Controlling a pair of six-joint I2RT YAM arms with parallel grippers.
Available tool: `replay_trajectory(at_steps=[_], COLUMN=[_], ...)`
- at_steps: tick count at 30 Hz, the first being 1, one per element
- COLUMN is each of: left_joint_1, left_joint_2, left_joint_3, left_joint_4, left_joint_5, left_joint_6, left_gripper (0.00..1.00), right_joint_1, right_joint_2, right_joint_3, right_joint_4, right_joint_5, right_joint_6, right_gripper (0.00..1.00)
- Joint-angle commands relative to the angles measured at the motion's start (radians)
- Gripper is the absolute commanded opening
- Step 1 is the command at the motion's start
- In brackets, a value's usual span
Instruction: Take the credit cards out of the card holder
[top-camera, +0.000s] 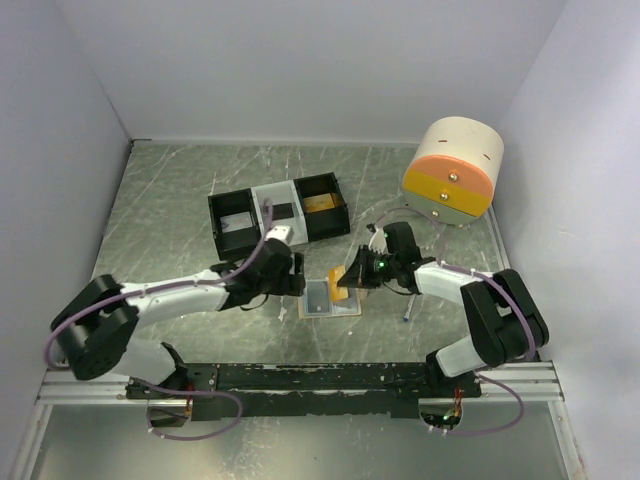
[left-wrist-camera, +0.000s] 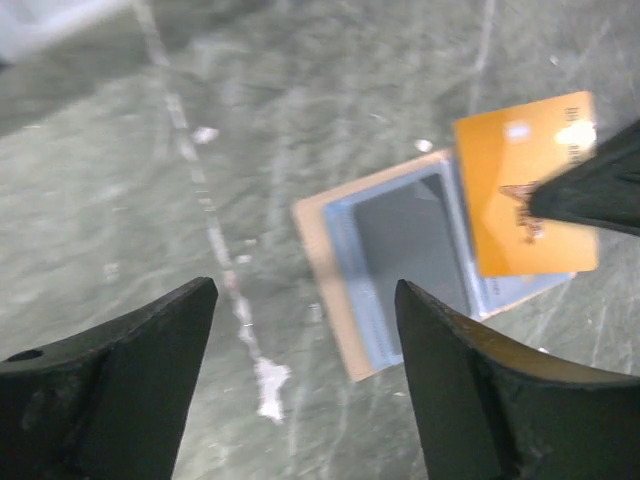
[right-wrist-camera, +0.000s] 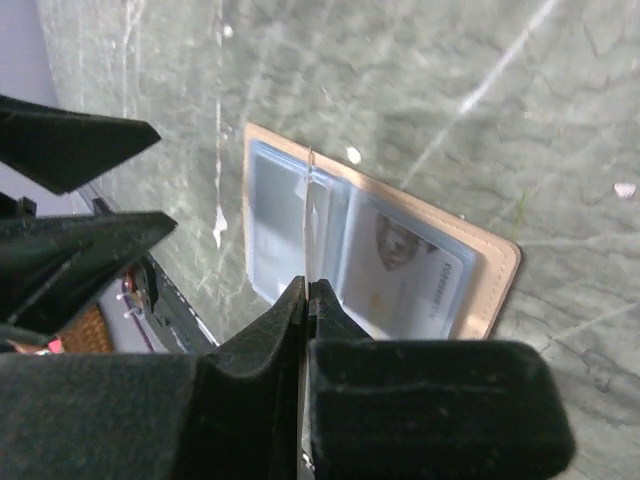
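Observation:
The card holder (top-camera: 325, 299) lies open on the table, tan outside and pale blue inside (right-wrist-camera: 275, 215). One card (right-wrist-camera: 405, 268) shows in its right sleeve. My right gripper (top-camera: 352, 277) is shut on an orange credit card (left-wrist-camera: 522, 190), held just above the holder's right half. In the right wrist view that card is edge-on, a thin pale line (right-wrist-camera: 309, 205) running out from the shut right gripper (right-wrist-camera: 306, 285). My left gripper (left-wrist-camera: 305, 290) is open with nothing between its fingers. It hovers just left of the card holder (left-wrist-camera: 400, 255).
A black-and-white three-compartment tray (top-camera: 278, 215) stands behind the holder, with something orange in its right compartment. A cream and orange cylinder (top-camera: 452, 172) sits at the back right. A small thin object (top-camera: 408, 312) lies near the right arm. Walls close in on three sides.

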Motion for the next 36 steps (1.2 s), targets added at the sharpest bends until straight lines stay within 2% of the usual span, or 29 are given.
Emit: replay_trajectory(at_steps=[1, 7, 14, 21, 23, 26, 29, 30, 32, 34, 36], left_joint_1=[0.097, 0.222, 0.353, 0.501, 0.518, 0.518, 0.519, 0.519, 0.519, 0.519, 0.519], left_joint_2=[-0.154, -0.293, -0.305, -0.323, -0.345, -0.427, -0.573, -0.603, -0.611, -0.578, -0.536], left_joint_3=[-0.080, -0.122, -0.066, 0.017, 0.028, 0.060, -0.001, -0.015, 0.005, 0.062, 0.095], left_joint_4=[-0.023, -0.078, -0.198, -0.262, -0.270, -0.324, -0.225, -0.199, -0.224, -0.303, -0.367], left_joint_5=[0.005, 0.039, 0.036, 0.067, 0.035, -0.074, -0.054, -0.023, 0.020, 0.034, 0.006], left_joint_6=[-0.010, 0.021, 0.073, 0.121, 0.133, 0.142, 0.176, 0.199, 0.228, 0.257, 0.291], left_gripper=[0.88, 0.96, 0.98, 0.98, 0.98, 0.92, 1.00, 1.00, 1.00, 1.00, 1.00], right_joint_1=[0.006, 0.007, 0.017, 0.069, 0.077, 0.096, 0.118, 0.119, 0.121, 0.123, 0.123], right_joint_2=[-0.089, -0.145, -0.191, -0.210, -0.195, -0.159, -0.106, -0.090, -0.054, -0.014, 0.025], right_joint_3=[0.074, 0.139, 0.151, 0.144, 0.159, 0.211, 0.267, 0.275, 0.296, 0.346, 0.382], right_joint_4=[-0.015, -0.031, 0.076, 0.185, 0.193, 0.160, 0.134, 0.146, 0.158, 0.099, 0.074], right_joint_5=[0.059, 0.155, 0.220, 0.353, 0.354, 0.338, 0.358, 0.355, 0.346, 0.338, 0.344], right_joint_6=[-0.057, -0.158, -0.266, -0.532, -0.627, -0.811, -0.946, -0.973, -1.036, -1.123, -1.194], right_gripper=[0.00, 0.00, 0.00, 0.00, 0.00, 0.00, 0.00, 0.00, 0.00, 0.00, 0.00])
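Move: The right hand, already gripping the orange card just above the open card holder, is bound for the right black compartment, about 22 cm ahead, 7 cm to its left and a little lower. The white compartment lies roughly 19 cm ahead and 17 cm left; the card holder's middle is some 3 cm back, 5 cm left and 5 cm below. From the empty left hand that black compartment is around 22 cm ahead, 7 cm right and 5 cm lower. Keeping the orange card pinched, the right hand climbs and goes forward together away from the card holder, then carries on almost level towards the right black compartment, about 14 cm forward and 12 cm up in all, rolling strongly (some 70 degrees) as its fingers swing from leftward to forward-left. The empty left hand clears away to its left by about 18 cm and a little forward, opening fully, and does most of its rise near the end. ##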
